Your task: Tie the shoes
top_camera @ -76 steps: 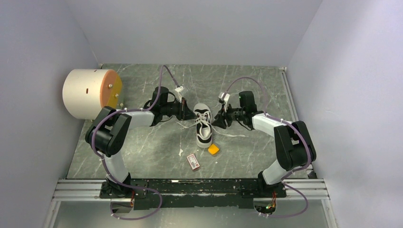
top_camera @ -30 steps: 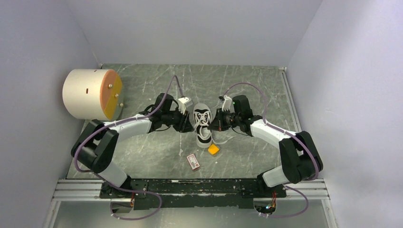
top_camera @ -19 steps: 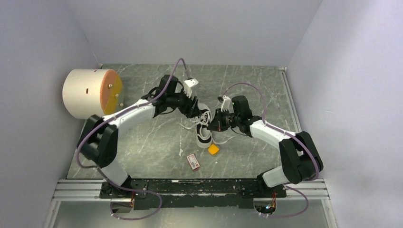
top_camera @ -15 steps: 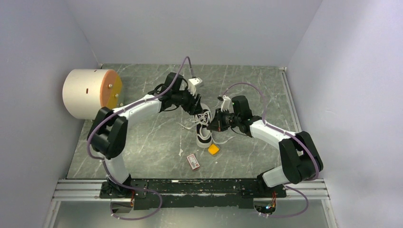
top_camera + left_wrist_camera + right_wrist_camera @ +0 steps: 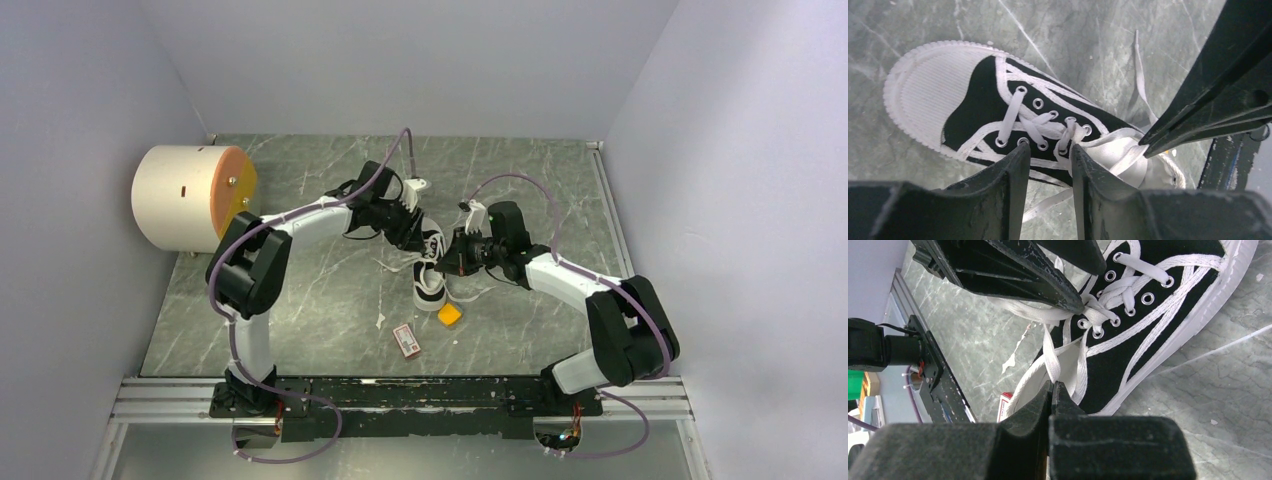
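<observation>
The black-and-white sneaker [image 5: 428,272] lies mid-table with its white toe towards the back; it also shows in the left wrist view [image 5: 973,105] and the right wrist view [image 5: 1158,340]. My left gripper [image 5: 421,236] hangs over the eyelets, open [image 5: 1049,150], with nothing between its jaws; its right fingertip touches the lace by the top eyelets. My right gripper [image 5: 453,262] sits at the shoe's right side, shut [image 5: 1052,385] on a white lace [image 5: 1050,357] that runs from the top eyelets into its jaws. Its fingers [image 5: 1198,100] reach over the shoe's opening.
A small orange block [image 5: 450,314] lies just near of the shoe's heel. A red-and-white card [image 5: 406,340] lies nearer still. A big cream cylinder with an orange face [image 5: 190,197] stands at the far left. A loose lace end [image 5: 385,266] trails left of the shoe.
My left arm swung from the shoe's left side up and around to above its eyelets. My right gripper closed in on the shoe's right side and has held there.
</observation>
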{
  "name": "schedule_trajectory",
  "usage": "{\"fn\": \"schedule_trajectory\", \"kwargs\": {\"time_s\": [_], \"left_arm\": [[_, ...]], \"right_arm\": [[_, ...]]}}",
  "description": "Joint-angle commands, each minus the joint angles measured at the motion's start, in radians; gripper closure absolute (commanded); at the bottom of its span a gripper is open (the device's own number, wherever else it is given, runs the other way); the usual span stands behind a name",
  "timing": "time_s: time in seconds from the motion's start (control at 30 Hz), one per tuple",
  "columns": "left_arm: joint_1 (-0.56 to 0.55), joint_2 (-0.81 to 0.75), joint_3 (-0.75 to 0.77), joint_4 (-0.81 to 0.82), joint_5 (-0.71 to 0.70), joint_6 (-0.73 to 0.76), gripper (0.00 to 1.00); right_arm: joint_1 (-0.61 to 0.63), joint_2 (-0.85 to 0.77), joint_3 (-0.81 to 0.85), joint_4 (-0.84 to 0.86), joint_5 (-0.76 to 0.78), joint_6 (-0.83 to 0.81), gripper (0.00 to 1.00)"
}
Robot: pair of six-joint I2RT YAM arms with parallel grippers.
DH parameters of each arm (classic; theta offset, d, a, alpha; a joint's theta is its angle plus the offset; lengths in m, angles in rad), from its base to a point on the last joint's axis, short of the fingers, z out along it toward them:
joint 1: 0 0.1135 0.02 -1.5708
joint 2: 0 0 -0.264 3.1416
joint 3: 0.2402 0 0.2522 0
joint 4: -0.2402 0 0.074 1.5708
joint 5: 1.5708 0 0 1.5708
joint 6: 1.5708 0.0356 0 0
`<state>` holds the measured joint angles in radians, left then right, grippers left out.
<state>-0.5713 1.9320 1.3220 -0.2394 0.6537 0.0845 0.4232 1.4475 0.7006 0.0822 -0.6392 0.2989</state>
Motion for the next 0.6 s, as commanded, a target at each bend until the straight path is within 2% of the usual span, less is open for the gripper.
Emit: {"fn": "schedule_trajectory", "kwargs": {"time_s": [0.0, 0.1, 0.17, 0.27, 0.33, 0.43, 0.57], "left_arm": [[0.001, 0.031, 0.046, -0.038, 0.101, 0.017, 0.6], [0.001, 0.037, 0.042, -0.046, 0.137, 0.025, 0.54], [0.001, 0.042, 0.038, -0.042, 0.142, 0.019, 0.55], [0.001, 0.034, 0.025, -0.016, 0.122, 0.01, 0.66], [0.003, 0.021, 0.026, -0.006, 0.1, 0.001, 0.79], [0.007, -0.028, -0.005, 0.061, 0.087, -0.032, 0.93], [0.019, -0.056, -0.024, 0.11, 0.116, -0.068, 0.95]], "right_arm": [[0.005, 0.009, -0.004, 0.022, 0.007, 0.008, 1.0], [0.005, 0.011, 0.001, 0.018, 0.012, 0.005, 1.0], [0.006, 0.011, 0.0, 0.02, 0.013, 0.009, 1.0], [0.008, 0.008, -0.001, 0.02, 0.018, 0.012, 1.0], [0.007, 0.01, 0.001, 0.015, 0.024, 0.021, 1.0], [0.007, 0.016, 0.0, 0.031, 0.019, 0.059, 1.0], [0.007, 0.027, -0.01, 0.094, 0.053, 0.165, 1.0]]}}
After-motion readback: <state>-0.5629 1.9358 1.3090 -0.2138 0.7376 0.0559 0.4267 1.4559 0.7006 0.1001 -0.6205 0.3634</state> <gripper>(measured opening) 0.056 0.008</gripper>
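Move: The lace knot at the top of the lacing is just off the left fingertips, about 1 cm back, 1 cm to the right and 1 cm down. From that hand the toe cap is some 6 cm ahead, 2 cm right and 4 cm lower, and the orange block is 13 cm back, 6 cm right and 6 cm lower. From the right hand, which already holds a lace strand, the knot is 3 cm ahead, 3 cm left and 2 cm lower. The left fingers, part open beside the knot, shut almost fully and pinch the lace right at it, after easing back about 1.5 cm towards it with a slight 5-degree turn. They come up about half a centimetre at the end. The right hand stays in place over the shoe opening, its closed fingers still gripping their strand. ##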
